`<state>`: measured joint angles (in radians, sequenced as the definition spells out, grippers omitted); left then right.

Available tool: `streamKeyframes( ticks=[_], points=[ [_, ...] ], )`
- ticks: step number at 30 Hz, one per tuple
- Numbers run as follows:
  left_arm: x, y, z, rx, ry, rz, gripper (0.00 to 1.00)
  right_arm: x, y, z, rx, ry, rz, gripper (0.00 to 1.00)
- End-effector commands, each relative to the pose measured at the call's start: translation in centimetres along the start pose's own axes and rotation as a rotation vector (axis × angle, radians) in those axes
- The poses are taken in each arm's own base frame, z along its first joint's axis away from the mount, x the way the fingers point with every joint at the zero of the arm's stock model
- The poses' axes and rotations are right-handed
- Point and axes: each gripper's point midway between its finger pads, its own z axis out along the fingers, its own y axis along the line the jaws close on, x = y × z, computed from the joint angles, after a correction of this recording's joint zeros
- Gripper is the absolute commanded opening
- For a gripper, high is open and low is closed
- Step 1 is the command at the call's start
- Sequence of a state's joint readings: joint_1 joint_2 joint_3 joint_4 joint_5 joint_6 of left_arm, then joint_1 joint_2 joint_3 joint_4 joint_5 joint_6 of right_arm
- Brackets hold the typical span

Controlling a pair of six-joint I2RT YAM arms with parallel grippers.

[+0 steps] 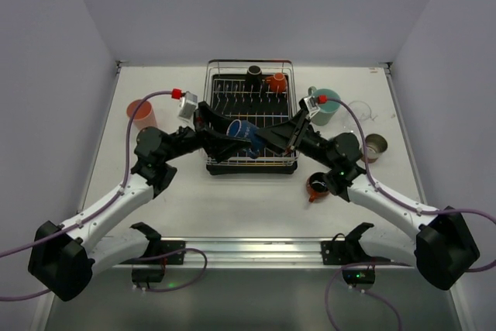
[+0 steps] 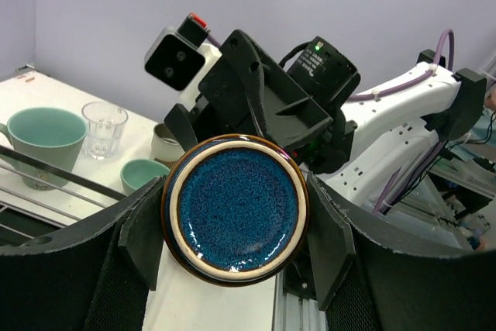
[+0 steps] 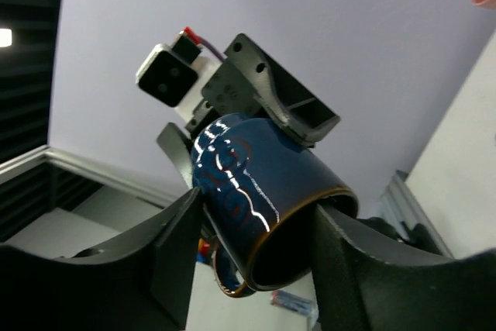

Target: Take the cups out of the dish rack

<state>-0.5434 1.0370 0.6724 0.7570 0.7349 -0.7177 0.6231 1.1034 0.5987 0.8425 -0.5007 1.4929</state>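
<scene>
A glossy blue cup (image 1: 244,136) hangs above the front of the dish rack (image 1: 249,63), held by my left gripper only. My left gripper (image 1: 235,131) is shut on its base end; in the left wrist view the round blue underside (image 2: 235,207) fills the space between the fingers (image 2: 146,230). My right gripper (image 1: 262,139) is still closing on the mouth end, where the blue cup (image 3: 263,191) lies tilted with its handle hanging down. A black cup (image 1: 254,75) and an orange cup (image 1: 277,81) stand at the back of the rack.
A salmon-pink cup (image 1: 140,112) stands left of the rack. To the right are a large green cup (image 1: 325,106), a clear glass (image 1: 360,112), a brownish cup (image 1: 375,146) and a red-brown cup (image 1: 318,185). A small teal cup (image 2: 142,172) shows in the left wrist view.
</scene>
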Motion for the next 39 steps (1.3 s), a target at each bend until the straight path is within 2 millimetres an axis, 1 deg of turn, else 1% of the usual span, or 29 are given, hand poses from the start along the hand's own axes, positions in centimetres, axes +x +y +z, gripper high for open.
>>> streamKeyframes(
  ticks=[1, 4, 5, 8, 10, 11, 14, 15, 17, 18, 19, 20, 21, 22, 23, 24, 25, 26, 27, 28, 29, 30, 31, 32, 33, 35, 36, 38, 39],
  points=[
    [-1.6, -2.8, 0.4, 0.094, -0.059, 0.080, 0.12, 0.8, 3.6, -0.1, -0.180, 0.042, 0.012, 0.54],
    [-1.4, -2.8, 0.5, 0.087, -0.064, 0.089, 0.12, 1.0, 4.0, -0.2, -0.217, 0.041, 0.028, 0.45],
    [-1.3, -2.7, 0.5, 0.080, -0.066, 0.097, 0.11, 1.0, 4.0, -0.2, -0.222, 0.039, 0.028, 0.39],
    [-0.6, -2.4, 0.7, 0.070, -0.049, 0.096, 0.12, 1.1, 4.9, -0.4, -0.261, 0.037, 0.013, 0.33],
    [0.0, -2.2, 0.7, 0.066, -0.034, 0.090, 0.16, 1.1, 5.5, -0.6, -0.287, 0.034, 0.002, 0.25],
    [0.3, -2.0, 0.6, 0.058, -0.031, 0.094, 0.20, 1.1, 5.9, -0.8, -0.298, 0.029, -0.009, 0.15],
    [1.0, -1.1, 0.5, 0.013, -0.002, 0.100, 0.48, 1.2, 6.3, -1.1, -0.299, 0.019, -0.022, 0.03],
    [1.4, -0.7, 0.3, -0.012, 0.019, 0.091, 0.69, 1.1, 5.7, -1.0, -0.268, 0.013, -0.030, 0.00],
    [1.3, -0.2, 0.2, -0.048, 0.028, 0.123, 0.84, 1.1, 5.8, -1.4, -0.254, -0.005, -0.072, 0.00],
    [1.7, 0.1, -0.2, -0.074, 0.051, 0.118, 0.94, 1.1, 4.8, -1.2, -0.201, -0.004, -0.069, 0.00],
    [1.5, 0.1, -0.3, -0.087, 0.054, 0.130, 0.98, 1.1, 5.3, -1.4, -0.194, -0.011, -0.086, 0.00],
    [1.4, 0.5, -0.4, -0.111, 0.056, 0.154, 1.00, 1.0, 5.0, -1.3, -0.168, -0.017, -0.098, 0.00],
    [1.3, 0.6, -0.6, -0.123, 0.063, 0.166, 1.00, 0.9, 3.5, -1.3, -0.098, -0.019, -0.116, 0.00],
    [0.9, 0.3, -1.0, -0.142, 0.079, 0.172, 1.00, 1.0, 3.9, -1.6, -0.090, -0.023, -0.145, 0.00],
    [0.6, 0.6, -1.2, -0.171, 0.082, 0.209, 1.00, 0.9, 3.2, -1.7, -0.058, -0.031, -0.197, 0.00],
    [0.8, 0.7, -1.9, -0.205, 0.112, 0.204, 1.00, 1.0, 1.3, -2.0, 0.033, -0.021, -0.191, 0.00],
    [0.0, 0.5, -2.1, -0.229, 0.110, 0.222, 1.00, 1.1, 0.7, -2.3, 0.074, -0.018, -0.216, 0.00],
    [-0.8, 1.1, -2.6, -0.290, 0.104, 0.253, 1.00, 1.2, 0.4, -3.0, 0.104, -0.014, -0.314, 0.00],
    [-0.5, 1.5, -3.5, -0.346, 0.134, 0.237, 1.00, 1.9, -2.2, -3.9, 0.240, 0.028, -0.301, 0.00],
    [-1.5, 1.5, -3.9, -0.387, 0.130, 0.254, 1.00, 2.2, -3.3, -4.6, 0.303, 0.050, -0.326, 0.00],
    [-2.0, 2.6, -4.8, -0.482, 0.130, 0.253, 1.00, 2.6, -4.3, -5.5, 0.352, 0.085, -0.416, 0.00],
    [-1.0, 3.4, -5.9, -0.546, 0.187, 0.233, 1.00, 3.5, -6.7, -7.1, 0.502, 0.135, -0.408, 0.00],
    [-1.8, 3.5, -6.4, -0.586, 0.190, 0.248, 1.00, 4.1, -7.9, -8.0, 0.567, 0.165, -0.429, 0.00],
    [-2.0, 4.6, -7.3, -0.669, 0.195, 0.256, 1.00, 4.6, -8.8, -8.8, 0.616, 0.202, -0.475, 0.00],
    [-1.2, 5.3, -8.5, -0.726, 0.241, 0.246, 1.00, 5.7, -10.3, -10.3, 0.715, 0.245, -0.488, 0.00],
    [-1.4, 6.7, -10.1, -0.842, 0.250, 0.269, 1.00, 6.6, -11.5, -11.6, 0.796, 0.288, -0.521, 0.00],
    [-1.0, 7.1, -11.0, -0.881, 0.263, 0.271, 1.00, 7.0, -12.7, -12.7, 0.880, 0.309, -0.548, 0.00],
    [-1.3, 8.0, -12.3, -0.963, 0.245, 0.290, 1.00, 7.1, -14.2, -14.5, 0.991, 0.328, -0.581, 0.00],
    [-0.8, 8.5, -12.9, -0.992, 0.251, 0.292, 1.00, 6.8, -15.5, -15.1, 1.068, 0.326, -0.617, 0.00]
  ],
)
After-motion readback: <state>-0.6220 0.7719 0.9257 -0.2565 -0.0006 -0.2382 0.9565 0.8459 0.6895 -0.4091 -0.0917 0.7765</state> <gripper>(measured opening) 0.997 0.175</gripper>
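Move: The blue mug is in the left gripper, its middle about 2 cm right and 1 cm back of that hand point; its base faces the left hand. From the right hand, still around the mouth end, it lies roughly 4 cm left and 1 cm back, at hand height. The dish rack's middle is some 27 cm ahead of the right hand, 4 cm left and 30 cm below; the orange mug sits about 19 cm right, 1 cm back and 32 cm below. Close the right fingers on the blue mug's wall at the mouth, one finger inside, easing back and up about 3 cm. Only then open the left gripper fully and draw it roughly 10 cm left and somewhat forward, turning counter-clockwise. Carry the mug with the right hand some 20 cm down, then also back, tipping its fingers down about 55 degrees towards the table before the rack. ##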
